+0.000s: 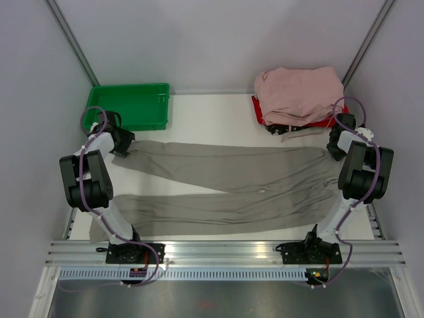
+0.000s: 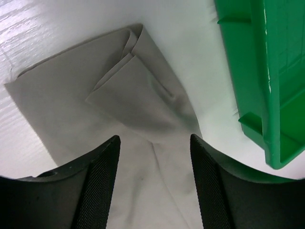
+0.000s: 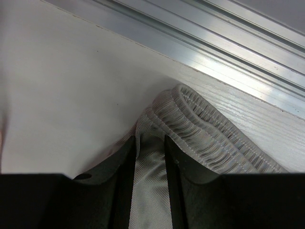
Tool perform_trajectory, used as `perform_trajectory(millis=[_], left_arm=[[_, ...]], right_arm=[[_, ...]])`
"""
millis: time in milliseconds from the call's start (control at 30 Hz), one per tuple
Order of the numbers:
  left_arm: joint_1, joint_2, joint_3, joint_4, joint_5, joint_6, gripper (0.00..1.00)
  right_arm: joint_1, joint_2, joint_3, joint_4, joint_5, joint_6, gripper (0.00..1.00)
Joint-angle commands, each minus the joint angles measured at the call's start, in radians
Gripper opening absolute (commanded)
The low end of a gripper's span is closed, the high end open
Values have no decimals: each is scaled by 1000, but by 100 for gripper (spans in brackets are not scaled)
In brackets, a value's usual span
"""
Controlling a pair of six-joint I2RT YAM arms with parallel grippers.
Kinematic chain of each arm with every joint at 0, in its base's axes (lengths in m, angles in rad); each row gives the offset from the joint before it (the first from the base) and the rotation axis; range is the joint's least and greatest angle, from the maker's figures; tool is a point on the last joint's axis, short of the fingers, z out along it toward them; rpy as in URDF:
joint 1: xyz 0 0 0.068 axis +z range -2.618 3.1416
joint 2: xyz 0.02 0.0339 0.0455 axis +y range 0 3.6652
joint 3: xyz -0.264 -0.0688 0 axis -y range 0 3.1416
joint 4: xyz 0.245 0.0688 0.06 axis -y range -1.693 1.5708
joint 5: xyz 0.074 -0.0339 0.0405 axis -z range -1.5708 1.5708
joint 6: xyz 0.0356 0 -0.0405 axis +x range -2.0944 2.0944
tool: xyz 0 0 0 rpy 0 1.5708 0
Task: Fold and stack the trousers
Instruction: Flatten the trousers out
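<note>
The taupe trousers [image 1: 225, 179] lie spread across the table, waistband at the right and both legs running left. My left gripper [image 1: 122, 151] is at the far leg's cuff. In the left wrist view it [image 2: 153, 140] stands open, its fingers straddling the flat fabric, and the cuff [image 2: 119, 95] has one corner folded over. My right gripper [image 1: 333, 150] is at the waist end. In the right wrist view it [image 3: 150, 140] is part open over the cloth just below the gathered elastic waistband [image 3: 214, 126].
A green tray [image 1: 132, 106] stands at the back left, close beside the cuff [image 2: 267, 71]. Pale pink garments [image 1: 298, 93] are piled on a red tray [image 1: 260, 114] at the back right. An aluminium rail [image 3: 214, 43] runs along the table's front edge.
</note>
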Motion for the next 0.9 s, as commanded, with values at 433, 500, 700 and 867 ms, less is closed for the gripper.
perform_trajectory(millis=[433,500,700,867], left_arm=[[6,86,90,22,-81,-15,41],[11,91,90,24,-83,-18,23],[18,129,139,62,-98,45,2],[17,171,274,81,-152,159,2]], right_arm=[[6,-31,19,-11,38,10,37],[6,-30,20,-11,36,10,38],[6,-31,28,-14,39,1,37],[6,-33,26,-15,39,2,38]])
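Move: The folded-over flap at the cuff of the far trouser leg lies just ahead of my open left fingers, about 2 cm forward, 1 cm left and 2 cm below. The cuff's back corner is some 5 cm back and 6 cm left of my left hand, slightly lower. The green tray's middle is roughly 17 cm straight ahead of it. From my right hand, at the waistband, the flap lies about 86 cm left and 5 cm farther out, at about the same height. I ease my left hand down a little over a centimetre and slightly forward-left onto the folded cuff, then shut the fingers to pinch the flap. Keeping them shut, I draw it forward and left towards the tray's near side, rising slightly at the end, for about 5 cm of travel in all. ##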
